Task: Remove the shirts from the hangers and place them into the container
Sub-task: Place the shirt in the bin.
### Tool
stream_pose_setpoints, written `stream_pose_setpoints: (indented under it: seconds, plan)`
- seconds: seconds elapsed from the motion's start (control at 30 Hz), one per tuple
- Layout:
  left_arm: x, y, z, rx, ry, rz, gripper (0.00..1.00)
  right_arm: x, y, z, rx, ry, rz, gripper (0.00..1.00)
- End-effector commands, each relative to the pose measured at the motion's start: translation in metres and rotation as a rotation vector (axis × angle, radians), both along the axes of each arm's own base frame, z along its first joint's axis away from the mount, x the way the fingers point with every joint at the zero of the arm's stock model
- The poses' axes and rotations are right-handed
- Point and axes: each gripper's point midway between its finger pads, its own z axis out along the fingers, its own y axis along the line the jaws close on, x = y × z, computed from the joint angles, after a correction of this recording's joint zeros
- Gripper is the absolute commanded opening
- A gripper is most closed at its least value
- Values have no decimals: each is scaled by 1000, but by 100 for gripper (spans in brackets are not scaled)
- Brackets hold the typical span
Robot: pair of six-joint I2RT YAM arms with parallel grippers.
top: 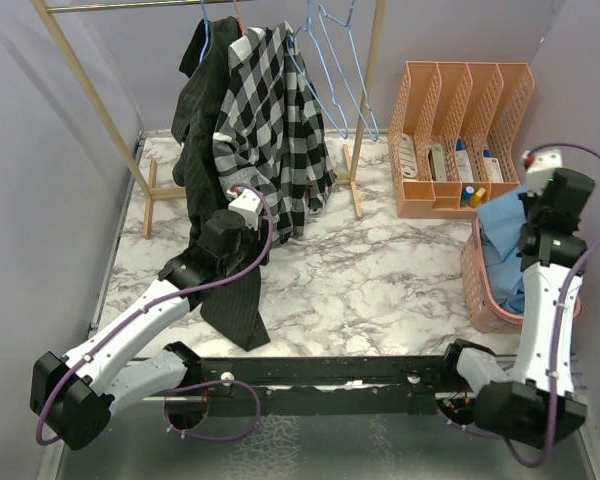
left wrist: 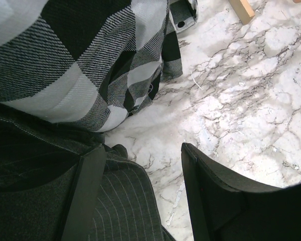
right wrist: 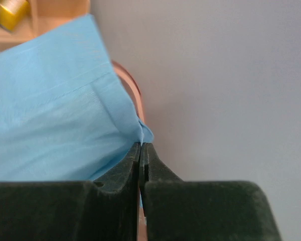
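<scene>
Two shirts hang on the rack: a black pinstriped shirt (top: 205, 130) and a black-and-white checked shirt (top: 275, 120) beside it. Empty light blue wire hangers (top: 335, 60) dangle to their right. My left gripper (top: 242, 222) is at the pinstriped shirt's lower part. In the left wrist view the left gripper (left wrist: 140, 148) is open, with pinstriped cloth (left wrist: 120, 201) lying against its left finger and the checked shirt (left wrist: 65, 65) above. A light blue shirt (top: 505, 240) lies in the salmon-pink basket (top: 477, 290). Over it, my right gripper (top: 532, 222) (right wrist: 141, 144) is shut on a corner of that blue cloth (right wrist: 50, 100), next to the basket's rim (right wrist: 133, 88).
A peach four-slot file organizer (top: 460, 130) holding small items stands at the back right. The wooden rack's post (top: 365, 110) and feet rest on the marble table; one foot (left wrist: 241, 9) shows in the left wrist view. Grey walls close in on the left and right.
</scene>
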Motion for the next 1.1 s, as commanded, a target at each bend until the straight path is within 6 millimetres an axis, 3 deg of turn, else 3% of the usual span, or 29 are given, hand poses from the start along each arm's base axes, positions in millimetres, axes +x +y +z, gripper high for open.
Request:
stream_pose_setpoints:
  seconds: [0.0, 0.07, 0.33, 0.5, 0.63, 0.73, 0.8, 0.93, 1.07]
  plan:
    - [-2, 0, 7, -21, -19, -4, 64, -15, -39, -50, 181, 58, 18, 1]
    - [-2, 0, 6, -23, -16, -5, 64, -24, -41, -75, 248, 110, 48, 1]
    - [-1, -3, 4, -23, -4, -16, 64, -51, -4, -158, 359, 339, 214, 1]
    - [-1, -5, -1, -19, 9, -20, 64, -72, -5, -219, 384, 498, 190, 1]
    - [-1, -5, -2, -17, 12, -21, 64, -78, -5, -244, 404, 543, 185, 3]
    - [-1, -4, -3, -13, 14, -18, 64, -69, -3, -238, 440, 518, 186, 13]
    - [-1, -4, -3, -13, 15, -17, 65, -58, -1, -222, 468, 474, 198, 28]
    - [0, -5, -4, -10, 16, -18, 65, -34, 6, -169, 505, 363, 255, 50]
    - [0, -4, -4, -8, 16, -17, 65, -20, 13, -118, 505, 280, 317, 55]
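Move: The blue shirt is already pinched in the shut right fingers, its lower folds hanging into the bin; the bin's middle lies about 7 cm back, 2 cm left and 23 cm below that hand. A yellow bottle stands about 9 cm ahead, 9 cm left and 25 cm below; the orange rack's middle is some 20 cm ahead, 13 cm left and 22 cm below. From the left hand the bin is about 56 cm right, 7 cm back and 13 cm below. The blue shirt is carried down into the bin by the right hand, which swings some 6 cm right while sinking, comes back left, and ends its descent about 22 cm lower and 7 cm back, fingers tipped down some 30 degrees and the hand rolled left side up. There the fingers open to about half, letting the cloth go, as the hand rises some 6 cm and eases forward. ##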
